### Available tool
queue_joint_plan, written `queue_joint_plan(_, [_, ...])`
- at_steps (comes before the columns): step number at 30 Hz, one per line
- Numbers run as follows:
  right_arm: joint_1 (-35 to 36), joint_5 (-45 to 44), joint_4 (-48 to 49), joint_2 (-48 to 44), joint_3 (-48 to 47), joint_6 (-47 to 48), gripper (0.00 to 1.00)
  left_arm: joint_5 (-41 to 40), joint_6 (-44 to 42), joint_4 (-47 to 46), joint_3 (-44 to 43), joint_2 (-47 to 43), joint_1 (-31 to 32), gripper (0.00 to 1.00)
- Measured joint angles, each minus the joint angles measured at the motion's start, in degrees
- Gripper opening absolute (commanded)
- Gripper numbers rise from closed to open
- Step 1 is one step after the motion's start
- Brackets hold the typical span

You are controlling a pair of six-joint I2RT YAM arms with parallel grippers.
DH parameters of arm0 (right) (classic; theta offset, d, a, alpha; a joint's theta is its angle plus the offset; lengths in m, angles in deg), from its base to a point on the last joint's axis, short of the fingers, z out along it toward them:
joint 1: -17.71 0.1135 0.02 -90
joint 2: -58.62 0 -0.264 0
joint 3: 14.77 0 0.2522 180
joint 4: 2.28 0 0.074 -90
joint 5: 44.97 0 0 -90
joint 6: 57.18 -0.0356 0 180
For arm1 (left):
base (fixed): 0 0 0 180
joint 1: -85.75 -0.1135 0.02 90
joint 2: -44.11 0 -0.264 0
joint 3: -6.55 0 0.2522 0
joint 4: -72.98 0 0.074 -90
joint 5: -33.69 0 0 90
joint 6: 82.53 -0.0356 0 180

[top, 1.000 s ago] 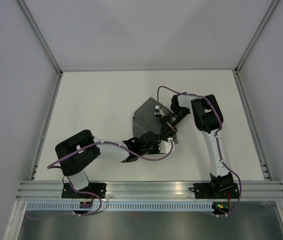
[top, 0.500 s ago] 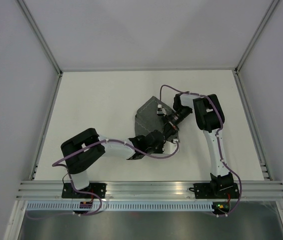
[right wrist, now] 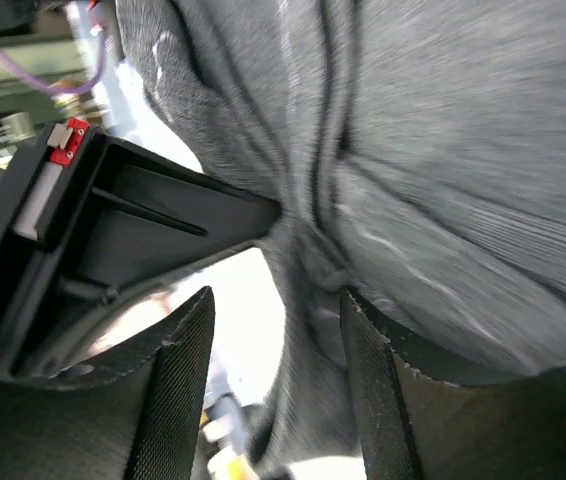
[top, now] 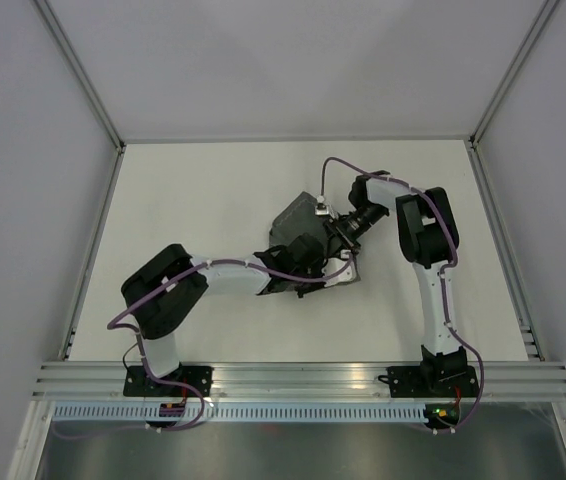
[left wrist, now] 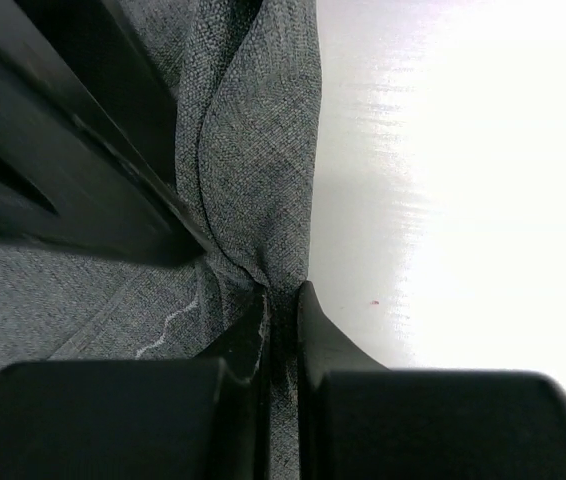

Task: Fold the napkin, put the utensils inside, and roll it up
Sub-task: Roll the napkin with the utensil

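The dark grey napkin (top: 295,222) lies bunched and partly lifted at mid-table. My left gripper (top: 315,266) is at its near right edge, shut on a pinched fold of the cloth (left wrist: 253,160), with the fingertips (left wrist: 308,310) nipping the fabric beside the bare table. My right gripper (top: 340,233) is at the napkin's right side and stands open (right wrist: 275,335). A hanging fold of the napkin (right wrist: 443,150) runs between its fingers (right wrist: 178,380) and brushes the right one. The utensils are hidden.
The white table (top: 193,200) stretches left and back of the cloth, bounded by grey walls and metal rails. The two grippers sit very close together: the left one's black body (right wrist: 113,230) fills the right wrist view's left side. A blurred yellowish shape (right wrist: 218,455) shows low between the right fingers; what it is I cannot tell.
My left gripper went from partly open to shut on the napkin's fold and barely moved. My right gripper opened, letting go of the cloth, and shifted slightly back.
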Motion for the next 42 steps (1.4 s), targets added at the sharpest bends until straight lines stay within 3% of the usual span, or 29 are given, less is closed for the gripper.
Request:
queue_joint_plan(10, [-8.9,-3.7,13.0,-7.5,0.3,-5.1,0.59,15.0,6.5,4.5,-1.9,0.6,-7.1,0.02])
queue_joint_plan(15, [-13.6,-7.1,23.0,-20.3,9.2,-6.6,0.60,24.7,10.2,5.6,-3.4,2.8,-11.5,0.02])
queue_joint_plan(20, [-12.9,-10.2,31.3,-38.7,20.9,-4.1,0.61,35.7,13.8,6.9,-5.7,6.7,-15.7,0.02])
queue_joint_plan(25, [-6.7,-14.2,39.4,-51.5,33.9,1.4,0.62,45.2,16.5,9.2,-8.5,11.1,-18.7,0.02])
queue_joint_plan(32, [11.1,-24.6,50.9,-63.2,52.7,5.7,0.65,53.7,18.5,12.0,-11.2,15.6,-20.6,0.02])
queue_joint_plan(42, [27.8,-38.3,66.2,-64.5,61.7,6.2,0.62,58.0,19.1,16.1,-13.0,18.3,-21.4,0.02])
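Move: The right hand, fingers already open, hangs just over the napkin roll, whose middle is about 3 cm back, 2 cm to its left and 3 cm below; the flat napkin not yet rolled lies some 7 cm ahead and 7 cm to the left, 4 cm down. The left hand already pinches the roll, its middle about level with it, 2 cm to its right and 1 cm below; the flat napkin is roughly 9 cm ahead and 4 cm left of that hand, 2 cm down. Keeping its shut fingers on the roll, the left hand tips over by some 60 degrees, its wrist swinging to the far side so the fingers slant back towards the base, while the pinch drifts only about 2 cm back and 2 cm left. Meanwhile the open right hand comes away from the far side, going forward and right and climbing about 11 cm, then sweeps back, left and down to hover over the near side of the roll's right part, its wrist turned some 80 degrees so the fingers now slant forward, still open and not yet gripping. ##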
